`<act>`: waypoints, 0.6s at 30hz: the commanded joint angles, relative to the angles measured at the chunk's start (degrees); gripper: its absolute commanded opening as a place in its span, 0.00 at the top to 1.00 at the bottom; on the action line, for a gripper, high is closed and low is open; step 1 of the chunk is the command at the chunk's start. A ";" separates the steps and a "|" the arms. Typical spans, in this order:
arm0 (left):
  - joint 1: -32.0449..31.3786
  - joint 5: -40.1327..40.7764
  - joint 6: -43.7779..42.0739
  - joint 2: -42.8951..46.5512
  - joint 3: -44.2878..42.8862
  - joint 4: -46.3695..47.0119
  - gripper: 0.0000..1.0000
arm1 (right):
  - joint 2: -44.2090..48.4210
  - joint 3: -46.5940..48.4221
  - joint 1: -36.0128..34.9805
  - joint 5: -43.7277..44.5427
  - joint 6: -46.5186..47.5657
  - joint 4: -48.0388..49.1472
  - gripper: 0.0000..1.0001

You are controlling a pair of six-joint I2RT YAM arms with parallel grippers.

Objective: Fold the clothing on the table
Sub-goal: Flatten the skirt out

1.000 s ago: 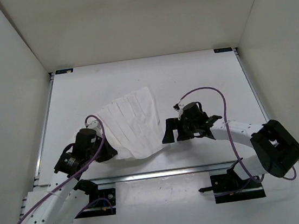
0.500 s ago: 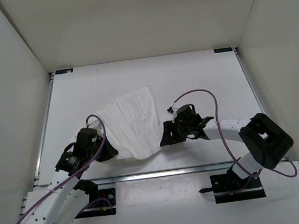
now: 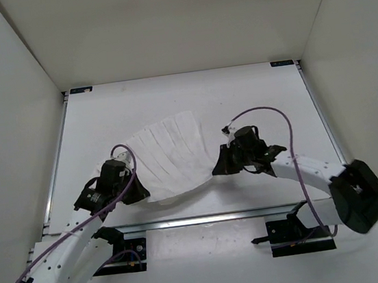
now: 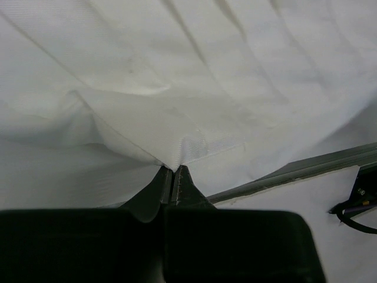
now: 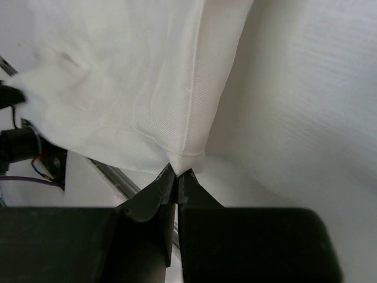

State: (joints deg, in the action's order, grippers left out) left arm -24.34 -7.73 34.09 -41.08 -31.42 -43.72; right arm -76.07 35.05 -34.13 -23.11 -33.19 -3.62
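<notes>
The clothing (image 3: 170, 154) is a white pleated, fan-shaped cloth spread on the table (image 3: 259, 98), its near edge lifted between the two arms. My left gripper (image 3: 143, 193) is shut on the cloth's near left corner; the left wrist view shows that gripper (image 4: 172, 171) pinching a corner of the clothing (image 4: 194, 112). My right gripper (image 3: 218, 167) is shut on the near right corner. From the right wrist, this gripper (image 5: 177, 174) bites the hemmed corner of the clothing (image 5: 135, 100), which hangs up and away from it.
A silver rail (image 3: 205, 219) runs along the table's near edge just below the lifted cloth, with the arm bases in front of it. White walls (image 3: 14, 121) close in on the left, right and far sides.
The right gripper moved in to the cloth's near right corner and shut on it. That corner then rose and the cloth spread wider between the arms.
</notes>
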 commanded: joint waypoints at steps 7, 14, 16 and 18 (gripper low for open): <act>-1.93 0.79 -0.95 -9.70 -6.01 5.66 1.00 | 31.23 -10.32 1.78 5.99 -3.79 -14.57 1.00; -5.37 0.87 -2.09 -15.34 -6.38 5.84 1.00 | 43.38 -18.96 6.43 1.77 -7.86 -15.19 1.00; -3.62 1.13 -3.23 -15.69 -6.02 6.02 1.00 | 41.19 -18.70 8.11 0.62 -6.63 -15.19 0.99; -3.44 0.87 -4.02 -16.92 -7.32 6.81 1.00 | 38.74 -16.00 10.21 -0.17 -3.92 -15.02 0.99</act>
State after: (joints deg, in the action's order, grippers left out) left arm -29.39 -10.11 32.99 -57.41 -37.41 -36.75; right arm -35.16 16.01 -26.48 -23.42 -39.88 -18.35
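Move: Pinched at its two near corners, the skirt slants over the table: its middle is about 11 cm ahead, 6 cm right and 4 cm below the left hand, and 6 cm ahead, 15 cm left and 4 cm below the right hand. Its far right corner lies some 19 cm ahead and 4 cm left of the right hand. The metal rail runs about 9 cm behind the left hand and 14 cm behind the right. Flicking the held edge over, the right hand hops up about 7 cm, then swings back and to its right and sinks again, ending some 6 cm back and 7 cm right, turned 10 degrees clockwise. The left hand follows about 4 cm right and 2 cm forward, turning slightly clockwise. Both shut grippers keep their pinch on the near corners. ##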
